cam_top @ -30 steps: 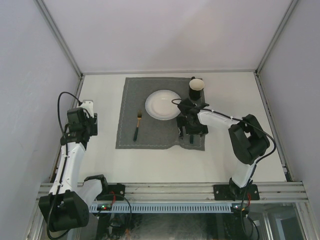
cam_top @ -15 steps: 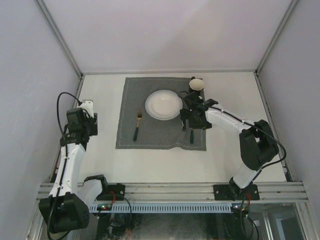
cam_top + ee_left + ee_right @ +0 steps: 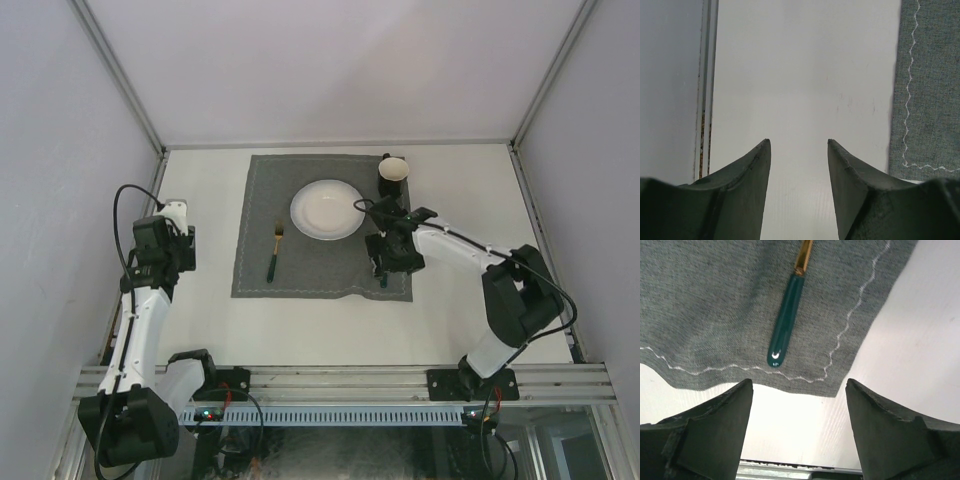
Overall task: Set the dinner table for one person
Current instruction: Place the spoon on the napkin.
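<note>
The off-white dinner table (image 3: pixel 200 320) carries a square grey stitched mat (image 3: pixel 300 265). On the mat lie a white plate (image 3: pixel 326 209) and, left of it, a green-handled fork (image 3: pixel 274 252). A dark cup (image 3: pixel 392 175) stands at the mat's far right corner. My right gripper (image 3: pixel 392 250) hangs over the mat's right side, open and holding nothing. In the right wrist view, a green-handled utensil with a gold stem (image 3: pixel 785 325) lies on the mat ahead of the right gripper (image 3: pixel 799 385). My left gripper (image 3: pixel 799 142) is open over bare table, left of the mat (image 3: pixel 930 85).
Aluminium rails (image 3: pixel 340 380) edge the table at the near side. White walls close in the left, right and far sides. The mat's near right corner (image 3: pixel 840 390) lies just ahead of my right fingers.
My right gripper moved toward the cup, then drew back toward the near edge along the mat's right side, and its fingers came slightly closer together. The left arm has not moved.
</note>
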{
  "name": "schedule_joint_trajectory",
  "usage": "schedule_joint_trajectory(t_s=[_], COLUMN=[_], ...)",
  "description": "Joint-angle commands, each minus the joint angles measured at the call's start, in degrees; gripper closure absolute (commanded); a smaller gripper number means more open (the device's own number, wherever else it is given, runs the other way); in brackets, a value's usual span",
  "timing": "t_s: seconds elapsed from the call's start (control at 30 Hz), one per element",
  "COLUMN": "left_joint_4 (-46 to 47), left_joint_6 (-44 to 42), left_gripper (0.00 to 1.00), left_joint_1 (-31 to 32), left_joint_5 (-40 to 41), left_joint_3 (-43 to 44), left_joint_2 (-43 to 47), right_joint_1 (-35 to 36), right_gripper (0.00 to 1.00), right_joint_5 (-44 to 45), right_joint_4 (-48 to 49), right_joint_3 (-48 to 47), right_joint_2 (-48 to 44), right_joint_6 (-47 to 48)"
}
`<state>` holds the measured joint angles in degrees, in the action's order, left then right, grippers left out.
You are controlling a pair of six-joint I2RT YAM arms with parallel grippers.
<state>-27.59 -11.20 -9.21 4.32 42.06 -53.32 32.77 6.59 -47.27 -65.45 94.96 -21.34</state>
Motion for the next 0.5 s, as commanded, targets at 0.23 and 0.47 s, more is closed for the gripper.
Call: schedule_joint_trajectory(t_s=[0.23, 0.47], left_joint_4=[1.37, 1.33], left_joint_6=[-0.84, -0.83], left_gripper=[0.47, 0.47], left_joint_1=[-0.55, -0.59], left_joint_5=[-1.31, -1.22], left_joint_3=[0.67, 0.48], left_joint_2=[-0.79, -0.36], right_joint_1=[-1.46, -1.9], right_gripper=[0.37, 0.54], right_joint_5=[-0.42, -0.97], right_joint_4=[0.99, 1.04], right_joint_3=[6.16, 6.81], right_joint_2=[-5.45, -3.91], right_joint_6=[2.28, 3.53])
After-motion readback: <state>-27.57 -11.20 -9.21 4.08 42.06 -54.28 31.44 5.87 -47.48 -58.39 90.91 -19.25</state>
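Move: The napkin's front right corner lies about 4 cm back and 4 cm right of the right hand, some 4 cm below it. From that hand the spoon's middle is roughly 6 cm ahead and 3 cm left at table height, the plate 17 cm ahead and 16 cm left, and the mug 22 cm straight ahead. For the idle left hand the same corner is some 50 cm to the right, 6 cm back and 14 cm below. With the spoon already lying on the napkin, the right hand draws back and to the right, about 4 cm in all, away from the spoon's handle towards the napkin's front right corner. It rises slightly at first, then sinks to end about 1 cm lower, fingers still pointing down and narrowing from about three quarters open to half open with nothing between them. ##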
